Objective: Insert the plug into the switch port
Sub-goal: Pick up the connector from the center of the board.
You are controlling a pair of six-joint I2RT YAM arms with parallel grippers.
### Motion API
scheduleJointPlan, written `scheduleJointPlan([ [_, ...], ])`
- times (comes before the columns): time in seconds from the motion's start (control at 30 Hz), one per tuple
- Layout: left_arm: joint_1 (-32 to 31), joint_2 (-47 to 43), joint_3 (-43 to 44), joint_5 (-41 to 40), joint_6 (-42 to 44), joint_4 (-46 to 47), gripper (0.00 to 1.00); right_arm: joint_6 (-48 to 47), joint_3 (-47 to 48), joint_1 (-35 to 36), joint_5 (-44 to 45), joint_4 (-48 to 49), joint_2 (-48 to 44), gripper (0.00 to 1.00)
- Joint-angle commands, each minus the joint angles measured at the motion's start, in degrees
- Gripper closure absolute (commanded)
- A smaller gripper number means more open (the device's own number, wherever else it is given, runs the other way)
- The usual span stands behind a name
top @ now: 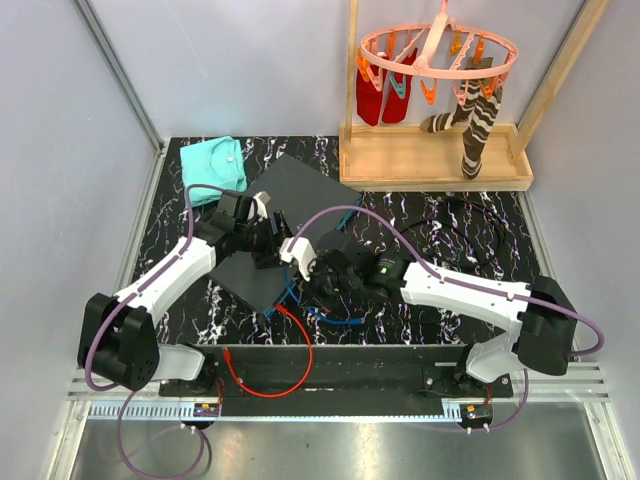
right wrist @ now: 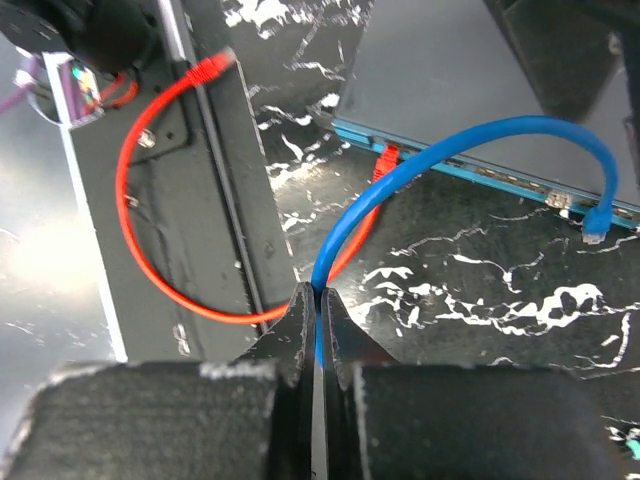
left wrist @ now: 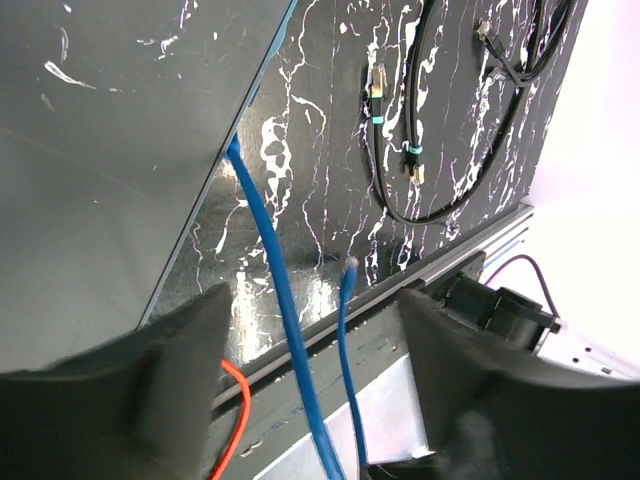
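The switch (top: 285, 215) is a flat dark grey box lying on the marbled table, and its teal port edge (right wrist: 470, 172) faces my right wrist camera. My right gripper (right wrist: 318, 300) is shut on the blue cable (right wrist: 400, 165). That cable arcs up over the switch and ends in a free clear plug (right wrist: 595, 232) just in front of the port edge. My left gripper (left wrist: 310, 390) stands open above the switch (left wrist: 100, 150). The blue cable (left wrist: 280, 300) and its plug (left wrist: 349, 265) run between the fingers without touching them.
A red cable (right wrist: 150, 250) is plugged into the switch edge and loops over the base rail (top: 320, 375). Black cables (left wrist: 430, 130) lie on the table to the right. A folded teal cloth (top: 215, 165) sits at the back left, and a wooden sock rack (top: 435, 150) at the back right.
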Motion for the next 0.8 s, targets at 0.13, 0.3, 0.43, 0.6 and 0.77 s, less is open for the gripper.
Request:
scheduleJointPlan([
  [0.13, -0.17, -1.56, 0.16, 2.58, 0.39, -0.79, 0.60, -7.31, 4.11, 1.20, 3.61, -2.84, 2.49, 1.00],
  [0.3, 0.01, -2.97, 0.68, 1.88, 0.82, -1.41, 0.98, -9.43, 5.51, 1.29, 5.11, -3.81, 3.46, 1.00],
  [0.43, 0.01, -4.63, 1.83, 1.00, 1.88, -2.11, 1.00, -10.83, 6.57, 1.29, 6.34, -4.07, 4.42, 1.00],
  [0.6, 1.76, -10.78, 1.48, -7.25, 2.85, -0.80, 1.00, -9.43, 8.41, 1.29, 12.73, -3.72, 5.48, 0.68],
  [0.77, 5.02, -19.83, -6.23, -18.56, -0.66, 4.47, 1.00, -2.59, 9.64, -0.55, 22.07, -3.72, 7.24, 0.42],
])
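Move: Between the left hand's open fingers lies the blue cable, practically at the hand point, its plug about 3 cm right and 3 cm below, 1 cm ahead. The switch's middle is some 5 cm ahead, 1 cm left and 12 cm down; the red plug 10 cm back, 1 cm left, as low. The right hand already pinches this cable farther along; the left hand's grasp spot lies about 10 cm ahead and 3 cm left of it, roughly level. Closing fully on the blue cable just behind its plug, the left hand stays nearly in place, then lifts about 5 cm and goes some 3.5 cm left, its fingers tipping up about 15 degrees. The right hand keeps its pinch while sinking nearly 2 cm, then opens about halfway, lets go of the cable and slides some 4 cm forward. ##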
